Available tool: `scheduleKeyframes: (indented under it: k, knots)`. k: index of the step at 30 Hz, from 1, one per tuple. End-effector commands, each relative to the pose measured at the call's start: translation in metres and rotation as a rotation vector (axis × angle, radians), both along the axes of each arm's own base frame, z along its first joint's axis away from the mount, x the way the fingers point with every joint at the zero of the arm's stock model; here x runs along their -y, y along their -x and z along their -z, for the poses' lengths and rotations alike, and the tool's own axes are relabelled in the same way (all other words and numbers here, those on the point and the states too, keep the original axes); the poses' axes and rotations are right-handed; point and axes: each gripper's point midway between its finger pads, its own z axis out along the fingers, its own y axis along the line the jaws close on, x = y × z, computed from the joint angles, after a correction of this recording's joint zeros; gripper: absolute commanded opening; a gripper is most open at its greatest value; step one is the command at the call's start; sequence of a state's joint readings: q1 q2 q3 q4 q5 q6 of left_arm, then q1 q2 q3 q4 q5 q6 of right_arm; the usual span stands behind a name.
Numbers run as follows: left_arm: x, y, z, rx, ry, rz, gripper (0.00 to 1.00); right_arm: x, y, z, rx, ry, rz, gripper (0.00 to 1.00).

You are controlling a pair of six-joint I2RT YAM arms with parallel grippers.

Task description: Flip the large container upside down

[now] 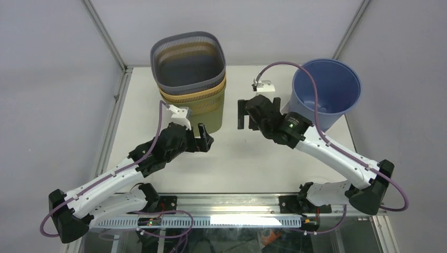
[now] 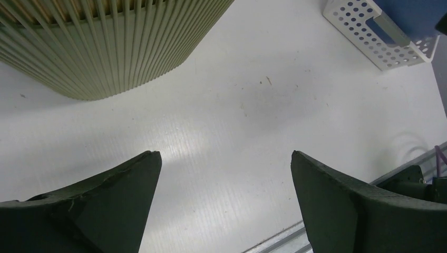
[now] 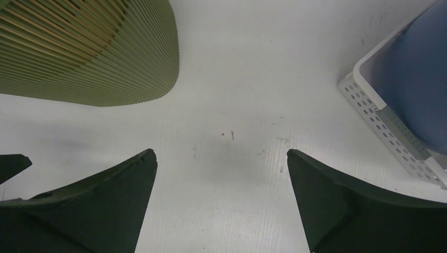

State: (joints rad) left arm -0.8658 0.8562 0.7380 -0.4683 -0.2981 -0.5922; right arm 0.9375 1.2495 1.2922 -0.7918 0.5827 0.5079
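Observation:
A stack of ribbed bins (image 1: 196, 92), grey on top, then tan and olive, stands upright at the back left with its opening up. Its olive wall shows in the left wrist view (image 2: 95, 47) and the right wrist view (image 3: 95, 52). A large blue bucket (image 1: 327, 92) stands upright at the back right. My left gripper (image 1: 206, 138) is open and empty, just in front of the stack's base. My right gripper (image 1: 243, 115) is open and empty, between the stack and the bucket. Both hover over bare table in their wrist views, the left (image 2: 225, 158) and the right (image 3: 221, 155).
A white perforated basket (image 2: 363, 37) sits by the blue bucket's base; it also shows in the right wrist view (image 3: 379, 121). The white table (image 1: 237, 158) lies inside a metal frame with grey walls around. A rail runs along the near edge (image 1: 232, 203).

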Motion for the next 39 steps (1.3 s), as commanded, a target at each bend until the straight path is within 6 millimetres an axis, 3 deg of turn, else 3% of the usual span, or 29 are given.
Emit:
scheduleKeyframes:
  k: [1, 8, 15, 20, 25, 29, 32, 36, 39]
  knots:
    - [0.003, -0.008, -0.008, 0.038, 0.047, -0.051, 0.99, 0.003, -0.005, -0.021, 0.067, -0.072, 0.04, 1.0]
    - [0.024, -0.004, -0.003, 0.041, 0.05, -0.012, 0.99, 0.009, -0.006, -0.026, 0.092, -0.074, 0.057, 0.99]
    - [0.097, 0.018, 0.02, 0.038, -0.008, 0.095, 0.99, 0.039, -0.006, -0.052, 0.188, -0.06, 0.137, 1.0]
    - [0.15, 0.007, 0.022, 0.043, -0.036, 0.128, 0.99, 0.062, -0.003, -0.075, 0.26, -0.043, 0.18, 1.0]
    - [0.182, -0.02, 0.027, 0.098, -0.124, 0.108, 0.99, 0.08, 0.002, -0.089, 0.313, -0.07, 0.223, 1.0]
    - [0.187, -0.052, 0.033, 0.094, -0.154, 0.092, 0.99, 0.087, 0.006, -0.092, 0.342, -0.105, 0.232, 0.99]
    - [0.179, -0.075, 0.034, 0.095, -0.168, 0.069, 0.99, 0.089, 0.008, -0.092, 0.348, -0.118, 0.231, 1.0]
    - [0.155, -0.103, 0.032, 0.085, -0.172, 0.034, 0.99, 0.097, 0.012, -0.093, 0.325, -0.1, 0.258, 1.0]
    - [0.127, -0.122, 0.033, 0.078, -0.182, -0.017, 0.99, 0.112, 0.011, -0.104, 0.306, -0.073, 0.324, 0.99]
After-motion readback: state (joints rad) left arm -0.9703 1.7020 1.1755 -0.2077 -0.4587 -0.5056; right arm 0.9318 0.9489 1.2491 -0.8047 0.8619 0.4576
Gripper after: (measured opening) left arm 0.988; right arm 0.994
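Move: The blue bin, taken as the large container, lies about 12 cm ahead of the right hand, 27 cm to its right and 11 cm lower; a white basket sits beneath it, about 11 cm ahead, 24 cm right and 22 cm below. From the left hand the bin is some 16 cm ahead, 47 cm right and 4 cm lower, while the basket stack stands 19 cm ahead, 3 cm left, its middle about level with the hand. Rightward across the front of the basket stack goes the open left hand, about 18 cm while sinking some 6 cm, then forward and slightly back left along the stack's right side, its near finger coming against the green basket's wall. The open right hand shifts about 9 cm right towards the bin and rises 8 cm, its fingers tilting up some 15 degrees and swinging clockwise. ##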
